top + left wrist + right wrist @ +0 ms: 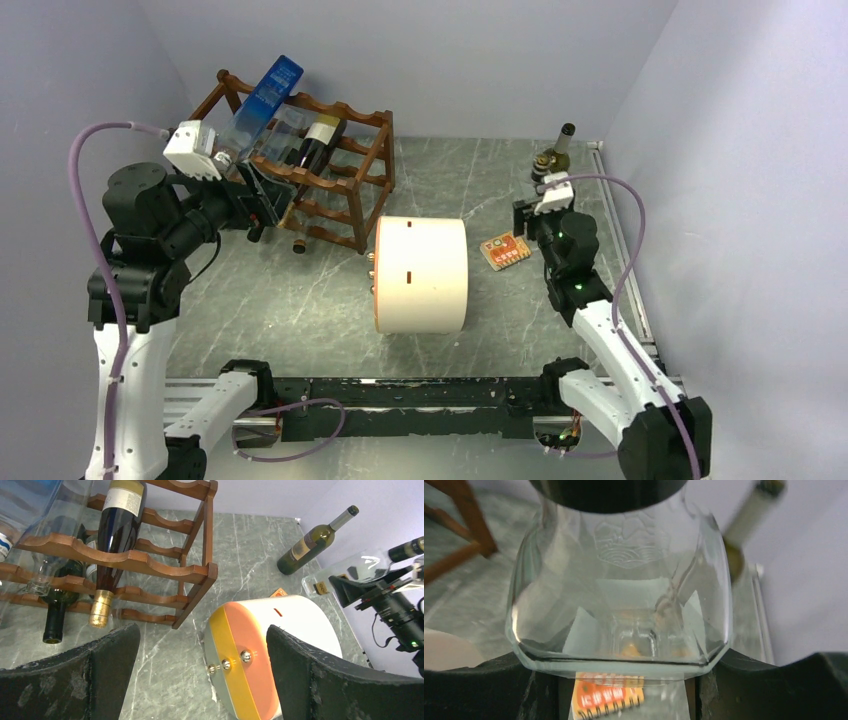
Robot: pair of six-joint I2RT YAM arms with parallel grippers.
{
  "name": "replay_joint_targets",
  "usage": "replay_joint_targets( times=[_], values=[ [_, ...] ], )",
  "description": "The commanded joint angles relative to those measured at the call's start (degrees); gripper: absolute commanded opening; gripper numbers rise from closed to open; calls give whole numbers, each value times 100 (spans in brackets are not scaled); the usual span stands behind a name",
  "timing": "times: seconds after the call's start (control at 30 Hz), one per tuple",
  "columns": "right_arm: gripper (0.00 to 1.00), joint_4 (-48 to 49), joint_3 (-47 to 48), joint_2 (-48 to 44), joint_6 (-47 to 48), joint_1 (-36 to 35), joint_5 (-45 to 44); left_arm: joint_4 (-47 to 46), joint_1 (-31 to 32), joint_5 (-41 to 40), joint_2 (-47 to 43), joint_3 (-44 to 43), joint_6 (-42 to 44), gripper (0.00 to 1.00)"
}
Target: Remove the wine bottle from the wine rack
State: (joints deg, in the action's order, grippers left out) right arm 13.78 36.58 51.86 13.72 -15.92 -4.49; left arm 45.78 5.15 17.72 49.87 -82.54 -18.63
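Note:
The reddish-brown wine rack (345, 175) stands at the back left. A dark wine bottle (112, 535) with a cream label and gold foil lies on its top rails. A second dark bottle (55, 615) lies on a lower tier, and a clear bottle with a blue label (268, 95) leans at the rack's left end. My left gripper (272, 200) hovers just in front of the rack, open and holding nothing. My right gripper (624, 680), at the right side of the table, is shut on a clear glass bottle (619, 595) with a black cap.
A cream cylinder (420, 275) with an orange and yellow end lies in the middle of the table. An orange spiral notepad (505, 250) lies to its right, under the right gripper. An olive-green wine bottle (557, 150) stands at the back right by the wall.

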Motion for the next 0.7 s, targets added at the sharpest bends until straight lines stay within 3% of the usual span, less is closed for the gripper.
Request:
replay_joint_targets(
  times=[0.0, 0.2, 0.4, 0.67],
  values=[
    [0, 1563, -541, -324, -1062, 802, -192, -272, 23, 271, 55, 43, 161, 100],
    [0, 2547, -1025, -25, -1660, 1793, -80, -145, 25, 135, 86, 44, 305, 100],
    [0, 3965, -928, 1146, -1800, 3022, 829, -193, 24, -53, 64, 55, 310, 100],
    [0, 4659, -114, 2570, -1774, 3454, 1417, -409, 24, -74, 261, 10, 324, 100]
  ],
)
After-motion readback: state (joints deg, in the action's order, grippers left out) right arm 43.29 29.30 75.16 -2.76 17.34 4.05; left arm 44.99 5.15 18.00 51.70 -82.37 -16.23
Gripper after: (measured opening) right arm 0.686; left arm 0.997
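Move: The right hand already holds the clear, dark-capped bottle; the free patch of table it heads for, to the right of the standing green wine bottle, lies some 8 cm ahead, 20 cm to the right and 25 cm below. The green wine bottle's middle is about 11 cm ahead, 8 cm right and 12 cm down, and the orange notebook lies level with the hand, 3 cm left and 26 cm below. From the idle left hand that patch is about 19 cm ahead, 71 cm right and 40 cm down. Keeping its grip on the clear bottle, the right hand sweeps about 18 cm to the right, across the near side of the standing green wine bottle and towards the open table beyond it, dropping some 8 cm early on and then staying near that height. In the later part it also works about 5 cm forward, while the wrist swings roughly 25 degrees clockwise and rolls with its left side rising. ##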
